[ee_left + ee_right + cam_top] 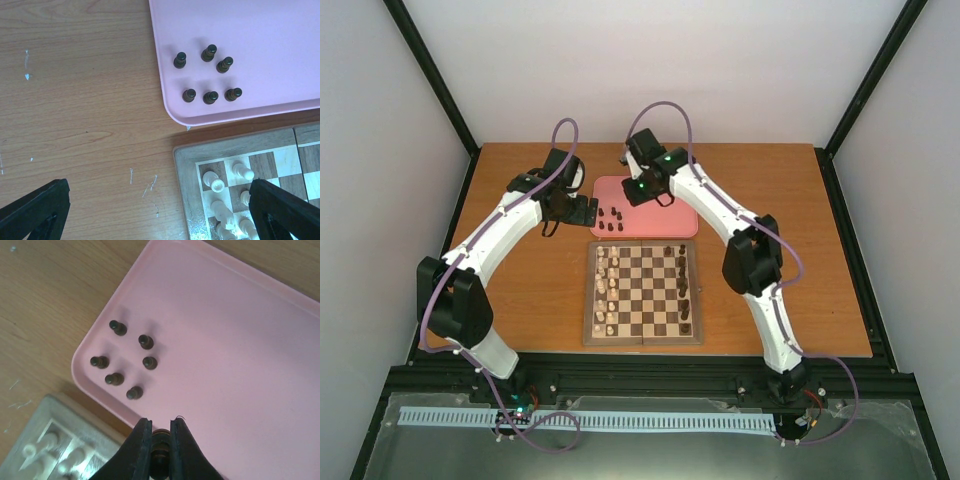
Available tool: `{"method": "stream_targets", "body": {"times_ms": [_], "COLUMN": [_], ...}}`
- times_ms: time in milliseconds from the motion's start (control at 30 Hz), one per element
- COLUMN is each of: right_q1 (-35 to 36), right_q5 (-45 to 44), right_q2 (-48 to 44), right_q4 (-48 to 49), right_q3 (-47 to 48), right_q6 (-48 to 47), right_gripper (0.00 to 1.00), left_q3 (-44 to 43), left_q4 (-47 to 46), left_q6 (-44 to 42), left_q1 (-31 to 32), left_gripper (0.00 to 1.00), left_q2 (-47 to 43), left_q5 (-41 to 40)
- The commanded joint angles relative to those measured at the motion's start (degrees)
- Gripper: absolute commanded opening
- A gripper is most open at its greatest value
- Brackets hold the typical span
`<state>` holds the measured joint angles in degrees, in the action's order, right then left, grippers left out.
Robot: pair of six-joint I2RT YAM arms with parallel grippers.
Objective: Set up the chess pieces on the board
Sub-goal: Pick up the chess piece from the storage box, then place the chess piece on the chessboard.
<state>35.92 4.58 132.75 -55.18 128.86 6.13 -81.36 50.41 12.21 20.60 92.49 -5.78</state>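
Note:
The wooden board lies at the middle of the table's front edge. Cream pieces fill its left side and several dark chess pieces stand along its right side. Behind it, several more dark pieces stand in the near left corner of the pink tray. My right gripper hangs over the tray, shut on one dark piece. Over bare table by the board's far left corner, my left gripper is wide open and holds nothing.
The tray sits right behind the board's far edge. Cream pieces stand on the board's corner squares beside my left gripper's right finger. Black frame posts and white walls enclose the table.

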Motion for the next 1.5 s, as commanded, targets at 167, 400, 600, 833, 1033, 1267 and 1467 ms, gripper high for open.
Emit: {"method": "stream_targets", "body": {"times_ms": [167,400,600,833,1033,1267,1467], "right_q1": [-0.15,0.43,2.0,2.22,2.22,2.31,2.31], "right_q5": [0.21,2.48,2.99,1.66,-2.4,-2.12,-1.55], "right_q2": [-16.77,-25.4,-29.67,-31.16,-30.09,-28.77,-29.29], "right_q4": [-3.95,-1.9,4.1,10.98,14.5,15.83,15.56], "right_q3": [-19.04,-32.67,-43.23,-50.52,-51.64,-52.67,-53.75], "right_q6": [-1.32,-1.9,-1.34,0.75,2.81,3.95,3.72], "right_gripper": [0.03,0.03,0.03,0.03,0.03,0.03,0.03], "left_q3": [-2.4,-2.53,-1.83,-1.09,-0.84,-0.73,-0.62], "left_q4": [-0.3,-0.35,-0.56,-0.93,-1.02,-0.92,-0.93], "left_q6": [-0.08,-0.06,0.08,0.1,0.01,-0.08,0.0], "left_q1": [0.41,0.41,0.41,0.41,0.41,0.41,0.4], "left_gripper": [1.0,1.0,1.0,1.0,1.0,1.0,1.0], "left_q2": [-1.17,-0.6,-0.71,-1.18,-1.54,-1.67,-1.5], "left_q5": [-0.91,-0.86,-0.68,-0.74,-0.87,-0.99,-0.96]}}
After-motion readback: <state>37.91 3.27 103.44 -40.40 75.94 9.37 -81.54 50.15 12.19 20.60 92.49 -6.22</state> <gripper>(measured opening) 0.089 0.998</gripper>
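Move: The right hand holds a black pawn, and its place is the empty board square about 12 cm back, 9 cm to the right and 11 cm below. The pawn already standing there is one square beyond that, about 9 cm back and 9 cm right. The corner rook is about 9 cm back and 13 right, the knight 12 back and 13 right. From the left hand the square lies roughly 25 cm right, 4 cm back and 14 cm down. Still pinching the black pawn between its closed fingers, the right hand carries it back some 13 cm and right about 8 cm, out over the storage box's near edge towards the empty square by the standing pawn. It rises a little first, then sinks to finish about 5 cm lower, overshooting backward slightly before easing forward again while the wrist tips over and partly back. ##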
